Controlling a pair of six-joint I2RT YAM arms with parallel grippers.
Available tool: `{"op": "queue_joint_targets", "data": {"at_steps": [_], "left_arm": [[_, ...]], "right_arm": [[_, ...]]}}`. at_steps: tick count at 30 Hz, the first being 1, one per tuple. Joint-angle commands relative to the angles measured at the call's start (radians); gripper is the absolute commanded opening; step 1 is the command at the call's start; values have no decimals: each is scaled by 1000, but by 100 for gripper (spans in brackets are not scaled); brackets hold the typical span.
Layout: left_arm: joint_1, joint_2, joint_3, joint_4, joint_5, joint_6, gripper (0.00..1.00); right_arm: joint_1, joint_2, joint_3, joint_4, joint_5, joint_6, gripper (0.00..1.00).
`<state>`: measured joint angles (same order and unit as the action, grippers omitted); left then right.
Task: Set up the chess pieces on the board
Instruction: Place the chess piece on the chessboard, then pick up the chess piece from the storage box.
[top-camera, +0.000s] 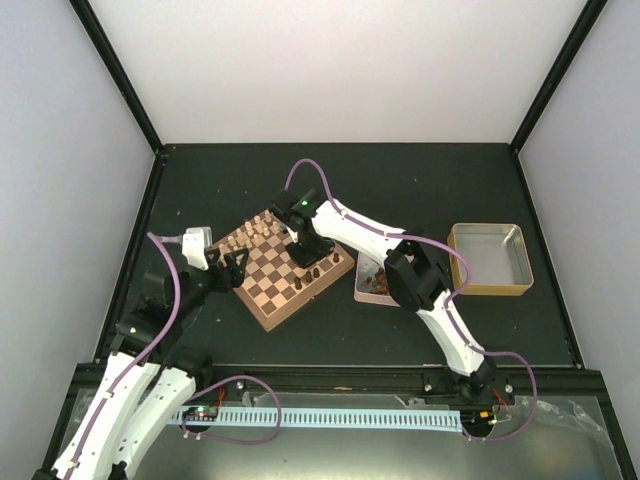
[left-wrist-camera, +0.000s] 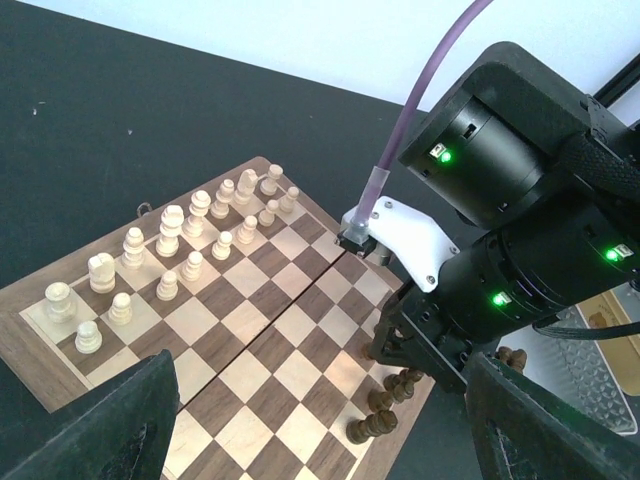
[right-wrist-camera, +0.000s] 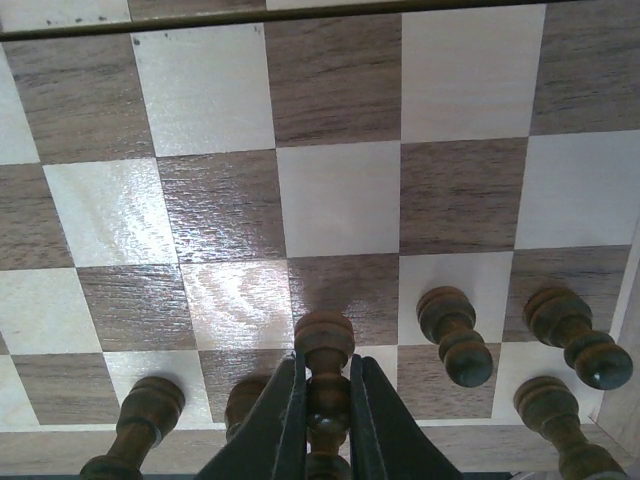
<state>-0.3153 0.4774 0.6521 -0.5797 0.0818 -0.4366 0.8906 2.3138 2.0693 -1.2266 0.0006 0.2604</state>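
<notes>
The board (top-camera: 275, 290) lies left of the table's middle, with pale pieces on its far-left rows. Several dark brown chess pieces (left-wrist-camera: 385, 408) stand along its right edge. In the right wrist view my right gripper (right-wrist-camera: 325, 378) is shut on one dark chess piece (right-wrist-camera: 325, 345), held upright just over a near-edge square of the board (right-wrist-camera: 340, 190). More dark pieces (right-wrist-camera: 455, 335) stand beside it. My left gripper (top-camera: 236, 270) hovers at the board's left corner. Its fingers (left-wrist-camera: 110, 430) are spread wide, with nothing between them.
A small tray (top-camera: 373, 283) with loose dark pieces sits just right of the board, under the right arm. A silvery tin (top-camera: 490, 258) stands further right. Pale cream pieces (left-wrist-camera: 170, 240) fill two rows. The right arm (left-wrist-camera: 520, 250) fills the left wrist view's right side.
</notes>
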Motion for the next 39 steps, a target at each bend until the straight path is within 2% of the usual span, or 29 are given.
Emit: {"op": "queue_joint_targets", "data": {"at_steps": [1,9,19,23,25,29,34,39], "left_arm": [[4,-9,-1,21,13,18,81],[4,-4,-3,31,16,17,83],[4,-2,-3,33,13,17,83],[4,4,2,33,17,18,83],[4,7,5,36,19,19,83],[4,16,11,51,36,17,84],[4,27,6,92,70,11,84],[5,38,-3,149,122,-8,84]], "right_arm": [[6,23,39,-28,19,-28,11],[7,39,53,-30,6,-37,21],[7,21,76,-16,38,-10,24],[7,-47,64,49,35,35,36],[3,-106,42,86,48,57,39],[-15,-255,-100,213,84,104,41],[-74,-495,-417,397,186,185,42],[-177,-684,-724,504,220,229,42]]}}
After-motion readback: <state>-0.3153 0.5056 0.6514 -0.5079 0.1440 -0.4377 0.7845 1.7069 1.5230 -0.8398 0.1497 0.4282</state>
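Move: Straight below the right fingers, about 3 cm down, lies the square in the inner dark row meant for the chess piece they already hold. The nearest inner-row piece stands some 2 cm ahead and 2 cm to the right, the nearest back-row piece 2 cm back and 2 cm right; the box is about 20 cm right, 2 cm back. From the left hand the square lies roughly 7 cm ahead, 14 cm right and 19 cm down. Easing down less than 1 cm over the square, the right hand opens its fingers partway and lets go of the piece. It edges a little forward and left, then climbs about 12 cm and sweeps some 9 cm to the right towards the box, the fingers tilting forward and left as the hand turns clockwise. ##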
